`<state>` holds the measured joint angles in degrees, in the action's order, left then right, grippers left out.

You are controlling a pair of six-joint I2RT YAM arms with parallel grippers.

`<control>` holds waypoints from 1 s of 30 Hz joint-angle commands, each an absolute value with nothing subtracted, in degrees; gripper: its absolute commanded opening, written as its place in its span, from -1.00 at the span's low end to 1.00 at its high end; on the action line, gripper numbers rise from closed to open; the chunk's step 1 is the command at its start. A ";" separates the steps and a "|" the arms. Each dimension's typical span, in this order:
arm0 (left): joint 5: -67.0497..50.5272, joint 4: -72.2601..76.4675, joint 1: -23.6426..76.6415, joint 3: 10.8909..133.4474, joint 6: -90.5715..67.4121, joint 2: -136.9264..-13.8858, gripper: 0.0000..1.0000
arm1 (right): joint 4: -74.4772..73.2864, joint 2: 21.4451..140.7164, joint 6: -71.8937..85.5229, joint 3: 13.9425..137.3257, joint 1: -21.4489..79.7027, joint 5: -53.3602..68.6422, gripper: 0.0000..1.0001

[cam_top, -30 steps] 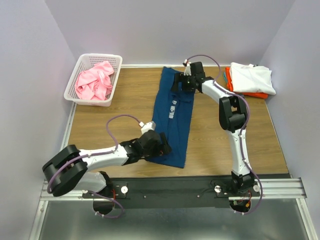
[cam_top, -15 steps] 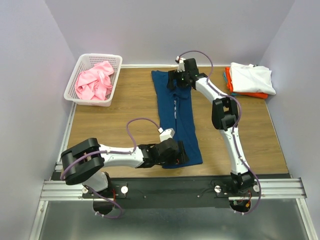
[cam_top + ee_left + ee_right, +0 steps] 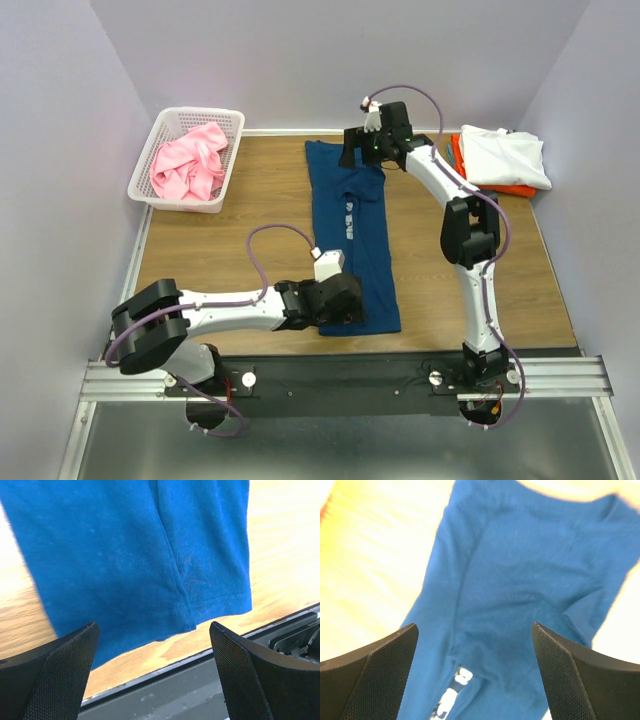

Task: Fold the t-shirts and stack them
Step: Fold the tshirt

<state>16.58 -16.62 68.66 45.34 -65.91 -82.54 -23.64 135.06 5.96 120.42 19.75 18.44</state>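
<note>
A navy t-shirt (image 3: pixel 358 240) lies on the table as a long narrow strip, running from the back toward the front edge, with its pale print (image 3: pixel 347 212) showing along the fold. My left gripper (image 3: pixel 348 303) hovers open over the near hem (image 3: pixel 165 580), with nothing between its fingers (image 3: pixel 60 670). At the collar end (image 3: pixel 520 575), my right gripper (image 3: pixel 363 150) is also open and empty. A pink t-shirt (image 3: pixel 190 165) lies crumpled in the basket. A folded white t-shirt (image 3: pixel 505 155) tops an orange one (image 3: pixel 457 152) at the back right.
The white lattice basket (image 3: pixel 200 111) stands at the back left. Just beyond the shirt's near hem, the table's front edge and the dark metal rail (image 3: pixel 200 690) run. Walls close in on the left, back and right.
The strip's near end has swung right and its far end left, so it lies straighter. My left arm followed the hem to the right. My right gripper rose at the collar.
</note>
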 commanded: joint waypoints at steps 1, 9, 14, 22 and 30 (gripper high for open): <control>21.79 -20.39 68.91 44.31 -65.83 -78.58 0.97 | -23.82 130.52 5.19 117.69 19.34 13.81 1.00; 21.45 -21.28 66.01 39.82 -66.62 -74.54 0.97 | -23.82 136.30 5.01 119.61 19.34 17.92 1.00; 20.04 -20.13 64.51 35.43 -67.59 -72.43 0.97 | -23.91 140.71 5.19 124.79 19.34 12.85 1.00; 17.49 -16.88 63.98 34.98 -66.62 -74.35 0.97 | -23.73 144.58 2.90 129.28 18.02 4.58 1.00; 15.91 -16.26 63.98 35.60 -66.27 -76.72 0.90 | -23.91 142.40 1.49 130.96 17.75 7.91 1.00</control>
<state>17.17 -17.19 64.12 35.11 -66.24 -75.22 -23.64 143.92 2.52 129.86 17.58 7.62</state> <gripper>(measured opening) 0.979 0.997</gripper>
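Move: The folded t-shirt's near left corner lies about 7 cm left, 1 cm back and 5 cm below the left hand. Its near right corner is some 11 cm right, 1 cm back. For the right hand, the far right corner of the shirt is roughly 12 cm ahead, 7 cm right and 9 cm below; the collar lies about 14 cm ahead, 3 cm left, the white print about 14 cm back, straight in line. Leftward to the shirt's near left corner goes the left hand, about 6 cm, first up a touch, then sinking, fingers wide open and pointing forward-down. The right hand, open too, rises some 5 cm, dips well below its starting height, then slides forward and right towards the far right corner, climbing a little and turning slightly clockwise. Neither hand closes; contact can't be made out. ##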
